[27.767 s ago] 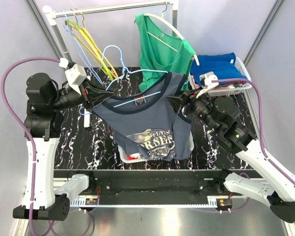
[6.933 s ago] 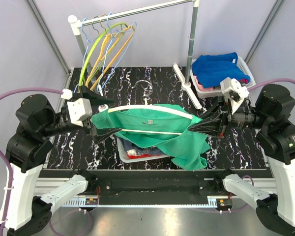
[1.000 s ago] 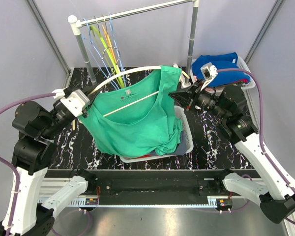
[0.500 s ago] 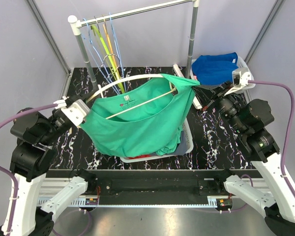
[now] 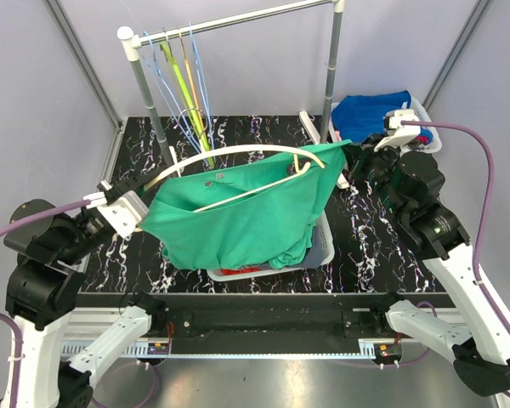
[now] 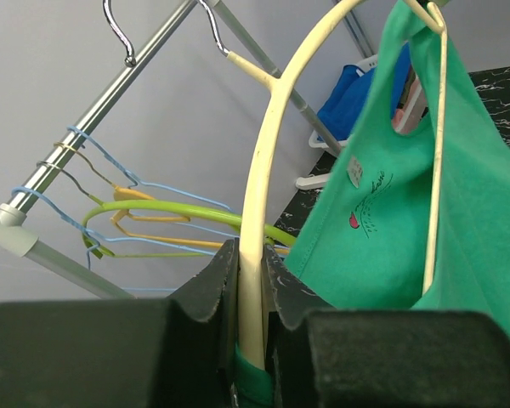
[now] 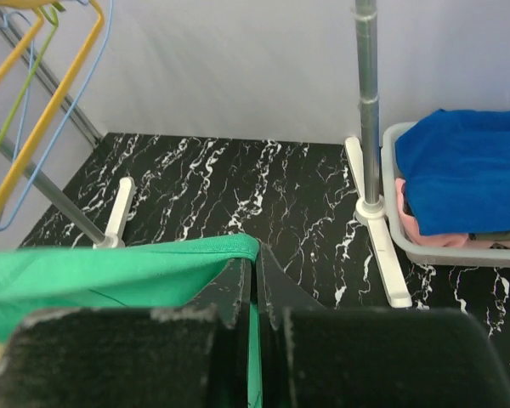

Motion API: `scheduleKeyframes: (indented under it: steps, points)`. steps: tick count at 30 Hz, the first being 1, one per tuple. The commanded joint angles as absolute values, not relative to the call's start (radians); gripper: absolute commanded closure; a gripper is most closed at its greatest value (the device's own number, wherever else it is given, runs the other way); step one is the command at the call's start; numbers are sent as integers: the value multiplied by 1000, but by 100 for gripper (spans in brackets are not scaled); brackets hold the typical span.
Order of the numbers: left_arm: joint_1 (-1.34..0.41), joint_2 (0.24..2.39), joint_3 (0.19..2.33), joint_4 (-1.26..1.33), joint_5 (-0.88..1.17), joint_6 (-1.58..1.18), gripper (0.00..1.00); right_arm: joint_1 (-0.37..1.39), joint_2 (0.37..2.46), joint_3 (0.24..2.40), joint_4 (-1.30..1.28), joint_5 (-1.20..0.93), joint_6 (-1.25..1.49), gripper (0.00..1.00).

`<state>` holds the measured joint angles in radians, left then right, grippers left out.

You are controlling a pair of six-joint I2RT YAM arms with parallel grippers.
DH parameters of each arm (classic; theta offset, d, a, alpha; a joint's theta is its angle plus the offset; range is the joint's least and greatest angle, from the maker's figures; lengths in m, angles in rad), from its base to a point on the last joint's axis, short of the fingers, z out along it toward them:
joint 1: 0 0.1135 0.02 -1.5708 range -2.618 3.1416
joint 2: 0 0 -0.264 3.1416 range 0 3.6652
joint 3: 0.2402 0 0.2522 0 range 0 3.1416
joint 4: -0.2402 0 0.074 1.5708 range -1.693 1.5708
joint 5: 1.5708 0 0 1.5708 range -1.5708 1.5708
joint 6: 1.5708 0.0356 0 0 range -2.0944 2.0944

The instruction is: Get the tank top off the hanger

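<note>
A green tank top [image 5: 246,221] hangs on a cream wooden hanger [image 5: 238,150] above the table's middle. My left gripper [image 5: 144,206] is shut on the hanger's left end. In the left wrist view the cream hanger [image 6: 268,127] runs up from between that gripper's [image 6: 253,280] closed jaws, with the tank top [image 6: 408,212] to its right. My right gripper [image 5: 354,155] is shut on the tank top's right strap and holds it stretched past the hanger's right tip. The right wrist view shows the green strap [image 7: 110,272] pinched in the right gripper [image 7: 257,268].
A clothes rail [image 5: 238,19] with several coloured wire hangers [image 5: 187,76] stands at the back, its right post [image 5: 333,76] near my right gripper. A white basket [image 5: 325,246] sits under the tank top. Another basket with blue cloth [image 5: 374,110] is at the back right.
My right gripper has shut on the right strap and pulled it rightward beyond the hanger's tip. The left arm has drawn back and the hanger now lies flatter and lower.
</note>
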<state>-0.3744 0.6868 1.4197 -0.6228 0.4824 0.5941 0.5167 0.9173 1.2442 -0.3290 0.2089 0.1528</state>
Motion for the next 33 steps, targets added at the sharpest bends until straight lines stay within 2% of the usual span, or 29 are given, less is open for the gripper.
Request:
scheduleKeyframes:
  steps: [1, 5, 8, 11, 13, 16, 19, 24, 33]
  points:
    - [-371, 670, 1482, -561, 502, 592, 100, 519, 904, 1238, -344, 218, 126, 100]
    - [-371, 684, 1497, -539, 514, 557, 100, 518, 913, 1198, -348, 100, 133, 100]
    - [-371, 693, 1493, -502, 517, 525, 100, 518, 861, 1115, -266, -122, 124, 98]
    - [-371, 710, 1486, -479, 512, 511, 100, 518, 796, 1062, -248, -370, 112, 66]
    - [-371, 722, 1459, -471, 514, 537, 100, 518, 772, 1072, -296, -409, 89, 44]
    - [-371, 729, 1414, -462, 512, 594, 100, 518, 713, 1126, -388, -439, 32, 36]
    - [-371, 715, 1353, -427, 526, 630, 100, 518, 664, 1213, -496, -462, 6, 29]
    - [-371, 695, 1267, -364, 621, 679, 100, 518, 667, 1371, -600, -512, -72, 27]
    - [-373, 677, 1221, -236, 808, 772, 100, 518, 842, 1542, -667, -603, -181, 23]
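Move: The right hand holds the tank top's strap, with the basket about 20 cm to its left, 10 cm back and some 24 cm below. The hanger's free tip is some 7 cm left, 5 cm back and slightly lower; the rack foot stands about 18 cm ahead, 2 cm left, near table level. From the left hand, gripping the hanger's other end, the basket lies about 29 cm right, 4 cm back and 27 cm below. Right hand dips left, releases the strap, draws back about 17 cm and rises; left lowers the held hanger rightward. ##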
